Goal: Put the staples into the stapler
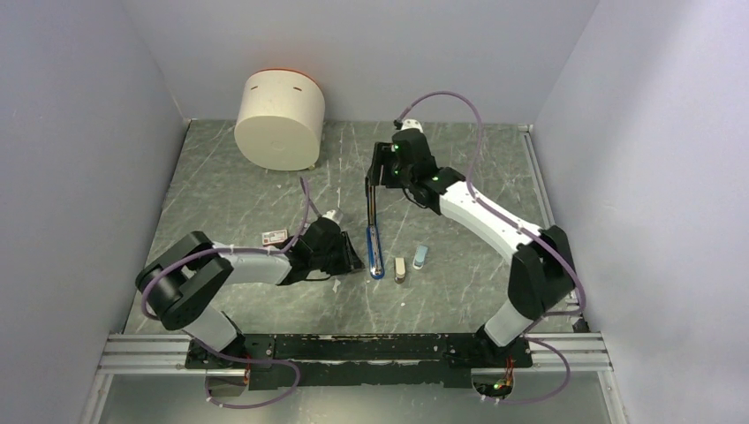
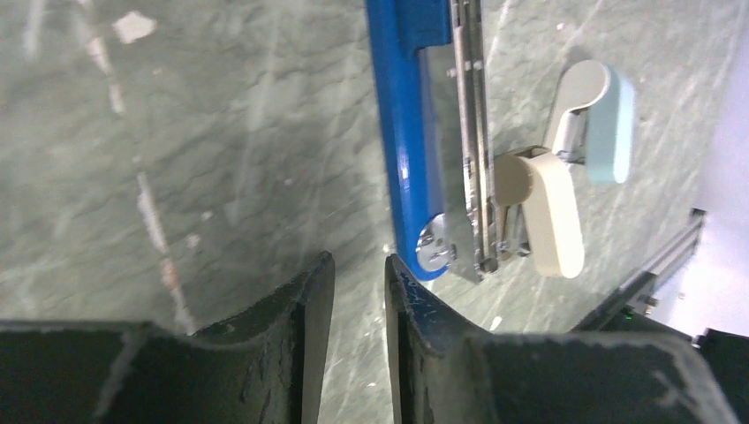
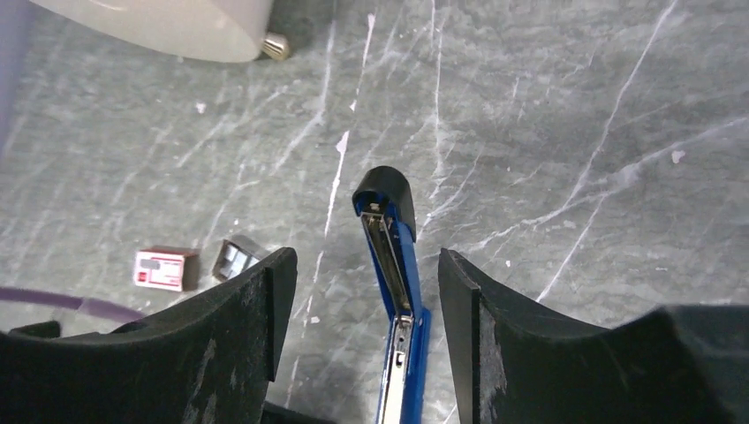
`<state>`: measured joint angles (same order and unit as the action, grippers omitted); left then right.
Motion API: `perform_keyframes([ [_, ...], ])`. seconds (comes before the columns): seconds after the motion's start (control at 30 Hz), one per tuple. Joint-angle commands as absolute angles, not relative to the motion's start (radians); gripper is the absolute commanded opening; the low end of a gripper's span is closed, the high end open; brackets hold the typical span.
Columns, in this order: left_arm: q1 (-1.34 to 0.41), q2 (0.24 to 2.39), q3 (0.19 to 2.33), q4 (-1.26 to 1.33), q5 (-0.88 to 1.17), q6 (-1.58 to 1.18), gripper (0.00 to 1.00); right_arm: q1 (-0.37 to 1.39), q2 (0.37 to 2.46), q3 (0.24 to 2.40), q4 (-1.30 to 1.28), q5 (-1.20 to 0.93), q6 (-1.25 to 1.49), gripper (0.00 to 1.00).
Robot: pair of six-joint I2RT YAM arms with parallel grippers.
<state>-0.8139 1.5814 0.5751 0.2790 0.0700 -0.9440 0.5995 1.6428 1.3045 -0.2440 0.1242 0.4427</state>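
Observation:
The stapler [image 1: 375,247] lies swung open flat mid-table, its blue body [image 2: 406,132] beside the silver channel [image 2: 468,132] and its black top arm [image 3: 386,194] pointing toward the back. The staples' red box [image 1: 275,236] [image 3: 163,269] sits to its left, with a small silvery-grey staple block [image 3: 237,258] beside it. My left gripper [image 1: 343,256] [image 2: 359,269] hovers just left of the stapler's near end, jaws a narrow gap apart and holding nothing. My right gripper [image 1: 382,170] [image 3: 366,265] stands open above the stapler's far half, fingers either side of it without touching.
A tan oblong piece [image 1: 400,269] [image 2: 548,212] and a pale-blue one [image 1: 420,256] [image 2: 605,119] lie just right of the stapler. A large white cylinder [image 1: 281,119] stands at the back left. Grey walls enclose the table on three sides.

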Motion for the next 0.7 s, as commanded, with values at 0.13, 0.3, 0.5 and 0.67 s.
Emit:
perform_keyframes([
  [0.13, -0.807, 1.366, 0.566, 0.103, -0.028, -0.850, 0.38, 0.602, 1.426, 1.114, -0.297, 0.167, 0.466, 0.62],
  [0.3, -0.808, 1.116, 0.555, -0.023, -0.054, -0.790, 0.55, 0.603, 1.302, 0.971, -0.439, 0.173, 0.518, 0.60],
  [0.5, -0.808, 0.846, 0.574, -0.196, -0.112, -0.723, 0.83, 0.647, 1.169, 0.815, -0.510, 0.175, 0.583, 0.58],
  [0.67, -0.808, 0.761, 0.588, -0.248, -0.089, -0.686, 0.96, 0.726, 1.126, 0.803, -0.592, 0.256, 0.640, 0.60],
])
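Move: The staple tray lies about 8 cm ahead of the left hand and 10 cm to its left, almost level; the red box is 8 cm farther left, and the open stapler's base is 3 cm ahead and 4 cm right. From the right hand, that base lies about 12 cm back, 1 cm right and 17 cm below; the beige remover is about 16 cm back and 7 cm right, the blue one 14 cm back and 11 cm right. Left hand rises 16 cm, leftward, away from stapler, opening wide; right sweeps about 16 cm back, rightward, down. ##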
